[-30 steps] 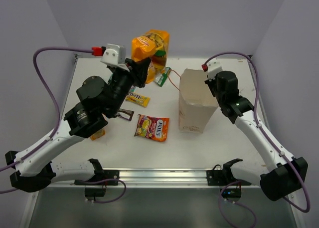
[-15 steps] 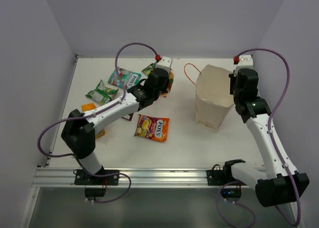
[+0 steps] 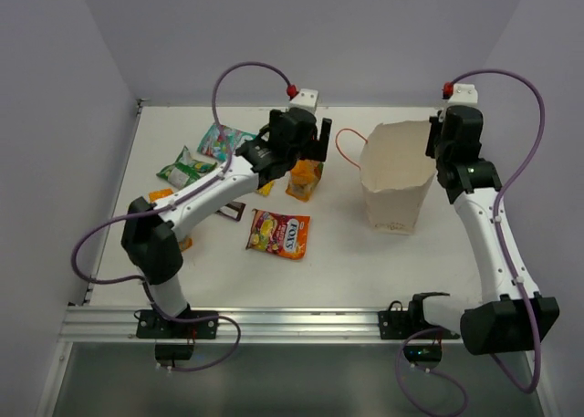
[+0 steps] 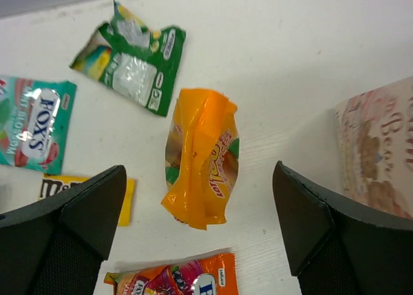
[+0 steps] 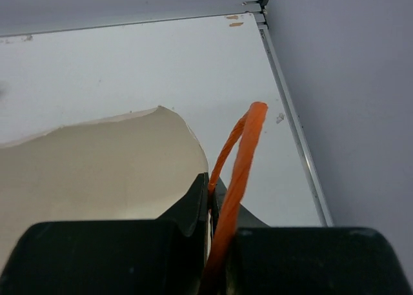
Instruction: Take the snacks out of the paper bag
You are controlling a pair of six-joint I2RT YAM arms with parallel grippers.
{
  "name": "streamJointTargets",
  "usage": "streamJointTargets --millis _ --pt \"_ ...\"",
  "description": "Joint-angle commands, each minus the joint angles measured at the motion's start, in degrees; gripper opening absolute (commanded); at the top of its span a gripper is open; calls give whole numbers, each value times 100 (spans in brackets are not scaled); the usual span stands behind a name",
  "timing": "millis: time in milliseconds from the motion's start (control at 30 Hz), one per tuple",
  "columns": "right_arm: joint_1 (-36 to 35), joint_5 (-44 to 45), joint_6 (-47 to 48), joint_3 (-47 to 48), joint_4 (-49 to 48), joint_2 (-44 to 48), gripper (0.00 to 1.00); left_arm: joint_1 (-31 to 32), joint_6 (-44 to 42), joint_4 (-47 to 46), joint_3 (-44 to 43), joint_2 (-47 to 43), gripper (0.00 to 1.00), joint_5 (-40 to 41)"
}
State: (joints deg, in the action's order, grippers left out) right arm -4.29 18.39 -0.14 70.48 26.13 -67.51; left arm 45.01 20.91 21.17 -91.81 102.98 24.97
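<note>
The paper bag (image 3: 394, 178) stands open at the right. My right gripper (image 3: 437, 141) is shut on its far-right rim and the orange string handle (image 5: 242, 156), with beige paper (image 5: 97, 159) to the left. My left gripper (image 3: 307, 145) is open and empty just above an orange bag (image 3: 306, 178) lying on the table; in the left wrist view the bag (image 4: 200, 156) lies between the spread fingers (image 4: 71, 224). More snacks lie left of it: a teal pouch (image 3: 222, 141), a green-white pouch (image 3: 187, 172), a dark brown bar (image 3: 233, 212) and an orange-yellow candy pouch (image 3: 279, 234).
The left wrist view shows another green-white pouch (image 4: 132, 66), a yellow bar (image 4: 97, 193) and the paper bag's side (image 4: 381, 156). Small orange packets (image 3: 161, 195) lie near the left edge. The bag's other handle (image 3: 345, 145) loops towards my left gripper. The walls stand close behind.
My left arm swung down from high up, set the orange bag on the table and opened. My right gripper dragged the paper bag to the right and farther back.
</note>
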Motion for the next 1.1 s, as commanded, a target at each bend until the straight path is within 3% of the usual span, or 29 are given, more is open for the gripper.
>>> streamJointTargets --millis 0,100,400,467,500,600,633,733,833,1067 --pt "262 -81 -381 667 -187 -350 0 -54 37 500 -724 -954 100 254" --pt "403 -239 -565 984 -240 -692 0 -229 -25 887 -760 -1411 100 333" --pt "1000 -477 -1111 1223 -301 -1388 3 -1705 -227 1460 180 -2914 100 69" --pt "1132 -495 -1189 1179 -301 -1423 13 -1846 -324 1530 426 -3222 100 52" --pt "1159 -512 -1199 1153 -301 -1432 25 -1925 -341 1574 488 -3318 100 43" --pt "1203 -529 -1172 1117 -293 -1310 40 -1979 -350 1671 664 -3644 100 60" --pt "1194 -573 -1155 1117 -301 -1257 51 -1979 -350 1697 699 -3758 100 60" --pt "1203 -644 -1076 1161 -232 -1037 69 -1988 -350 1812 726 -3908 100 113" --pt "1194 -662 -997 1319 40 -879 81 -1988 -359 1882 708 -3996 100 113" --pt "1203 -460 -1014 1477 621 -211 92 -1988 -377 2110 472 -4084 100 104"
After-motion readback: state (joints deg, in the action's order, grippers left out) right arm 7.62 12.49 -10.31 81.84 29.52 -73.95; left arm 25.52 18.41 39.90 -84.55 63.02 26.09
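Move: The right hand pinches the paper bag by its orange handle; the bag's middle is about 4 cm back, 6 cm left and 15 cm below. The open left hand is right above the standing orange snack, some 16 cm down, with the M&M's about 14 cm left and level, the red Fox's packet 12 cm back and 7 cm left, and the paper bag 7 cm back and 20 cm right. Right hand shifts paper bag 8 cm forward-right, releases its handle, rises; empty left swings some 24 cm left, upward. ##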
